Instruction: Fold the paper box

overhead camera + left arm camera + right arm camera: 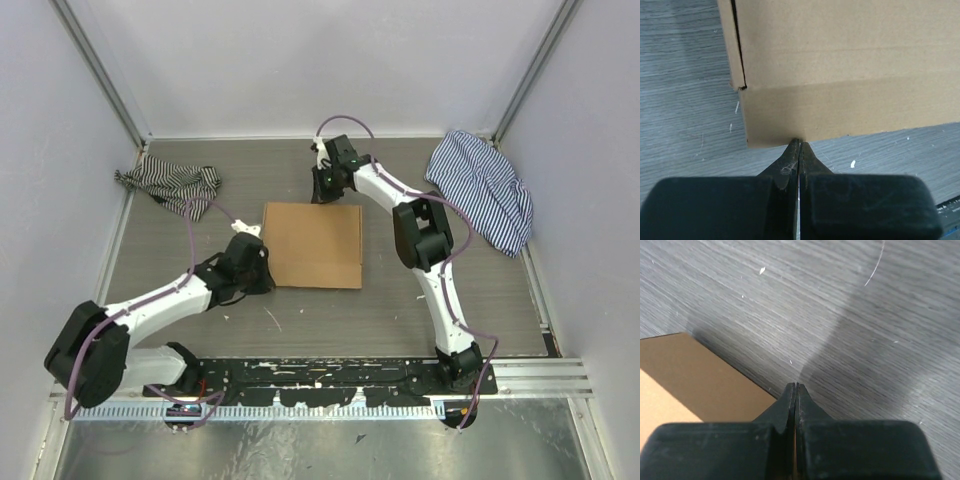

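The paper box (pixel 313 243) is brown cardboard and lies closed as a shallow rectangle in the middle of the table. My left gripper (pixel 264 268) is at the box's left side, shut with nothing between its fingers. In the left wrist view its tips (pixel 800 142) are at the outer edge of the box's front flap near a corner. My right gripper (pixel 323 192) is at the box's far edge, also shut and empty. The right wrist view has that gripper (pixel 796 385) over bare table, just beyond the edge of the box (pixel 700 377).
A dark striped cloth (pixel 170 182) lies crumpled at the back left. A blue striped cloth (pixel 482 188) lies at the back right. White walls enclose the grey wood-grain table (pixel 400 300) on three sides, and a metal rail (pixel 400 375) runs along the near edge.
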`<state>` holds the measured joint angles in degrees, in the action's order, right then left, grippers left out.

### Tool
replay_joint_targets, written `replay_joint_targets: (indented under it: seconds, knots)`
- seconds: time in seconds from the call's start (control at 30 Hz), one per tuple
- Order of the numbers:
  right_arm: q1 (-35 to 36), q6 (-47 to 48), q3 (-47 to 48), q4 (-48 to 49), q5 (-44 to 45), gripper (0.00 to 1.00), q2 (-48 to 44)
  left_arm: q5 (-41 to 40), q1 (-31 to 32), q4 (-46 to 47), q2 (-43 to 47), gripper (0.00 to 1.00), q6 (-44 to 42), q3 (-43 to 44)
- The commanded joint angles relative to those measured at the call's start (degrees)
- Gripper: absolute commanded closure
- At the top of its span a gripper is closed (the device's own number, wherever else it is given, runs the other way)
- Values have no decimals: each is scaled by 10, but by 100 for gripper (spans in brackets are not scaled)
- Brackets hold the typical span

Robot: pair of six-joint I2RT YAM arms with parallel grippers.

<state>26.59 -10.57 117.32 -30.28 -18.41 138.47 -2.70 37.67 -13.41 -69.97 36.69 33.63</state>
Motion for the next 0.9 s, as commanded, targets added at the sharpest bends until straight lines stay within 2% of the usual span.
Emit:
replay_joint_targets:
  seconds: [0.0,0.2,0.37,0.5,0.6,0.73,0.83,0.87]
  knots:
    - [10,49,-15,-30,-59,98,-36,-21,2,50,-55,95,-1,16]
    - [33,90,-51,-73,-69,98,-54,-47,3,70,-120,95,-7,51]
    - [43,74,-85,-65,-47,98,-61,-53,3,79,-151,95,-4,78]
    - [31,40,-77,-56,-1,96,-56,-45,3,41,-120,94,1,88]
    - [15,8,-84,-35,33,86,-79,-43,3,9,-59,90,10,72]
    - [-7,-20,-113,-6,93,71,-146,-55,4,-36,55,74,30,48]
    - [-15,-28,-144,8,132,57,-219,-101,3,-60,155,53,50,28]
    - [-16,-32,-158,11,144,53,-247,-123,2,-58,182,41,55,17]
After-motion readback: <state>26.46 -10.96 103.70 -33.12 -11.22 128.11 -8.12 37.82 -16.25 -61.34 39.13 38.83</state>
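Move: The shut left fingers are at the box's front flap, some 2 cm right of the near-left corner; the middle of that flap lies about 8 cm to the right, level fore and aft and 2 cm lower, with the box's middle 11 cm ahead and 8 cm right. The shut right fingers stand at the far wall, whose middle is 1 cm back and 2 cm down; the box's middle is about 12 cm back, straight in line. Shut left fingertips press down and slightly forward on the front flap by the near-left corner, sinking about 3.5 cm, then pull clear upwards some 10 cm while opening about halfway. Against them the right fingers push the far wall back towards the base about 5 cm while sinking 2 cm, pause, then shift about 5 cm right, turning some 15 degrees clockwise and opening. ##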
